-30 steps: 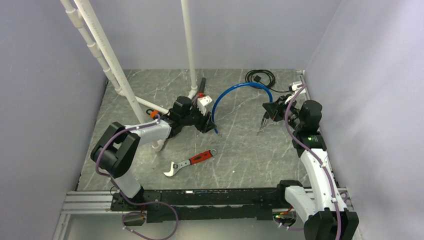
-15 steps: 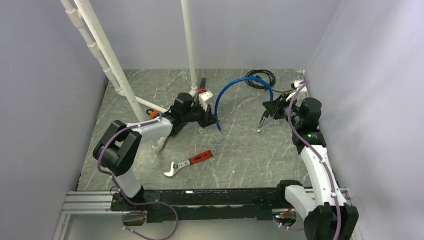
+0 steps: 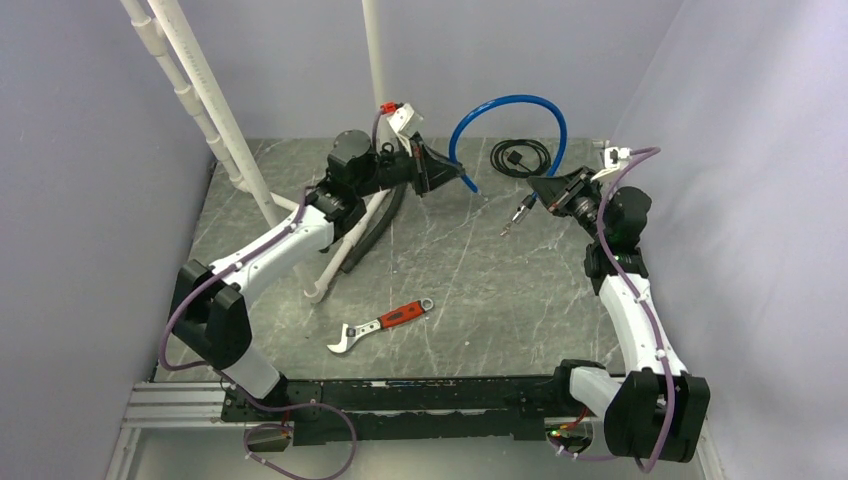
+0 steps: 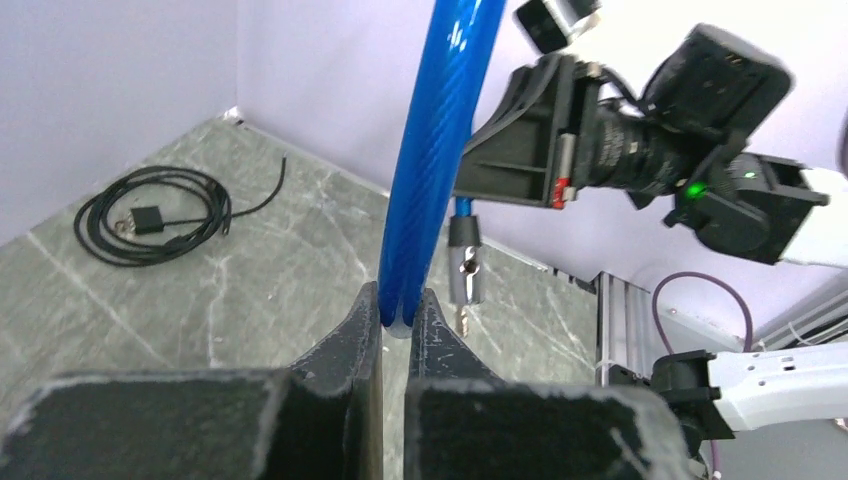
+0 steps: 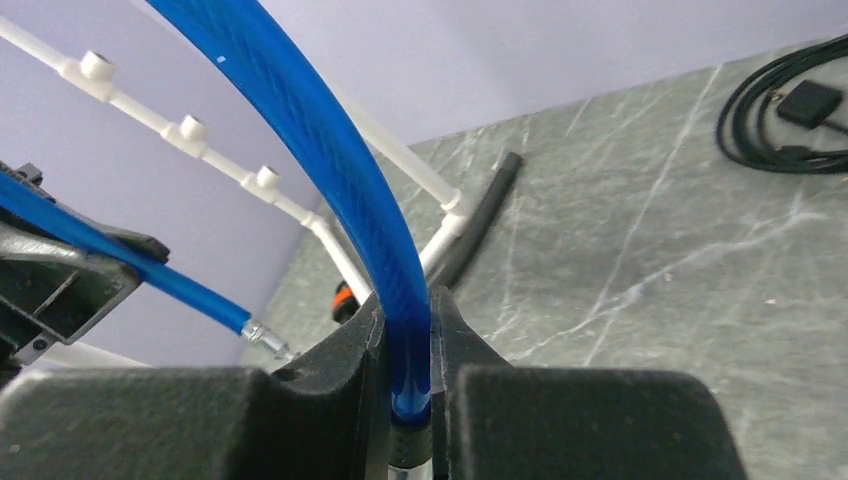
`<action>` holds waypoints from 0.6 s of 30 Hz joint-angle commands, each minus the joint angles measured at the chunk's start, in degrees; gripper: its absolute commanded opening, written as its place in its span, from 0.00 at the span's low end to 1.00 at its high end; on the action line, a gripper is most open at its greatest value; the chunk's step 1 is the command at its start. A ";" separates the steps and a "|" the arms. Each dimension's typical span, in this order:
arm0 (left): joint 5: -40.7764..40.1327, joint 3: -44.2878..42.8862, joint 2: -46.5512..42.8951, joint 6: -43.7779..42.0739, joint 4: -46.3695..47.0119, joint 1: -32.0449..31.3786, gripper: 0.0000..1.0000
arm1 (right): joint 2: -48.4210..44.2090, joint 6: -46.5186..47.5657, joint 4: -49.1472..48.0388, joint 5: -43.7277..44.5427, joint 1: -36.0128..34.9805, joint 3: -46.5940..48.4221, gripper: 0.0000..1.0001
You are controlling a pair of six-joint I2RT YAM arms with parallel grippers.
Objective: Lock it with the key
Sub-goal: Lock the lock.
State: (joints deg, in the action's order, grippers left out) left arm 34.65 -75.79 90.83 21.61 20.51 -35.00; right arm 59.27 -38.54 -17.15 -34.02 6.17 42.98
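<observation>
A blue cable lock [image 3: 512, 98] arcs in the air between both grippers. My left gripper [image 3: 456, 172] is shut on the cable near one end; in the left wrist view the fingertips [image 4: 368, 312] pinch the cable [image 4: 432, 150]. That end's metal pin [image 5: 264, 337] sticks out free. My right gripper [image 3: 547, 190] is shut on the other end of the cable [image 5: 330, 160], just above the lock barrel [image 4: 465, 262]. A small key [image 4: 461, 321] hangs from the barrel, which also shows in the top view [image 3: 514, 216].
A red-handled wrench [image 3: 381, 322] lies on the table near the front. A coiled black cable [image 3: 521, 157] lies at the back right. White PVC pipes [image 3: 205, 95] and a black hose [image 3: 374, 228] stand at the back left.
My left arm has lifted off the table and swung back and right, carrying its cable end up. The blue arc now stands higher. My right gripper rose slightly with the lock end.
</observation>
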 commanded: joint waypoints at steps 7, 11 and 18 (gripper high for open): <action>-0.37 -4.57 1.02 -2.43 5.52 -5.69 0.00 | 0.22 -15.20 -2.86 1.02 0.15 -0.44 0.00; 0.48 -5.08 1.99 -2.86 6.33 -6.45 0.00 | -0.33 -15.24 -1.88 1.41 0.20 -0.49 0.00; 0.65 -7.42 4.28 -1.89 7.34 -6.82 0.00 | -1.35 -14.08 -0.61 1.11 0.04 -2.01 0.00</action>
State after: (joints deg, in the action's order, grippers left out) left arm 34.20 -79.07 94.80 20.21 22.06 -41.43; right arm 59.66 -51.66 -16.40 -33.23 6.17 41.19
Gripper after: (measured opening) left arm 0.072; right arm 0.135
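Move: The left hand grips the blue cable a few centimetres above its plug end; the lock body it is being brought to lies roughly 12 cm to its right, 2 cm back and 8 cm lower. On the table some 34 cm below, the black cable coil is about 38 cm ahead and 18 cm right, the wrench 11 cm back and 16 cm left. From the right hand, which grips just above the lock body, the plug end is about 11 cm left, 1 cm back and level. Still pinching the blue cable near its plug, the left hand carries that end about 5 cm to the right and 3 cm back towards the lock body, humping up a little over 1 cm on the way and sinking again. The right hand keeps its hold above the lock body and stays almost in place, rolling its left side up and tipping its fingers down, some 15 degrees in all, while easing down about 1 cm. ##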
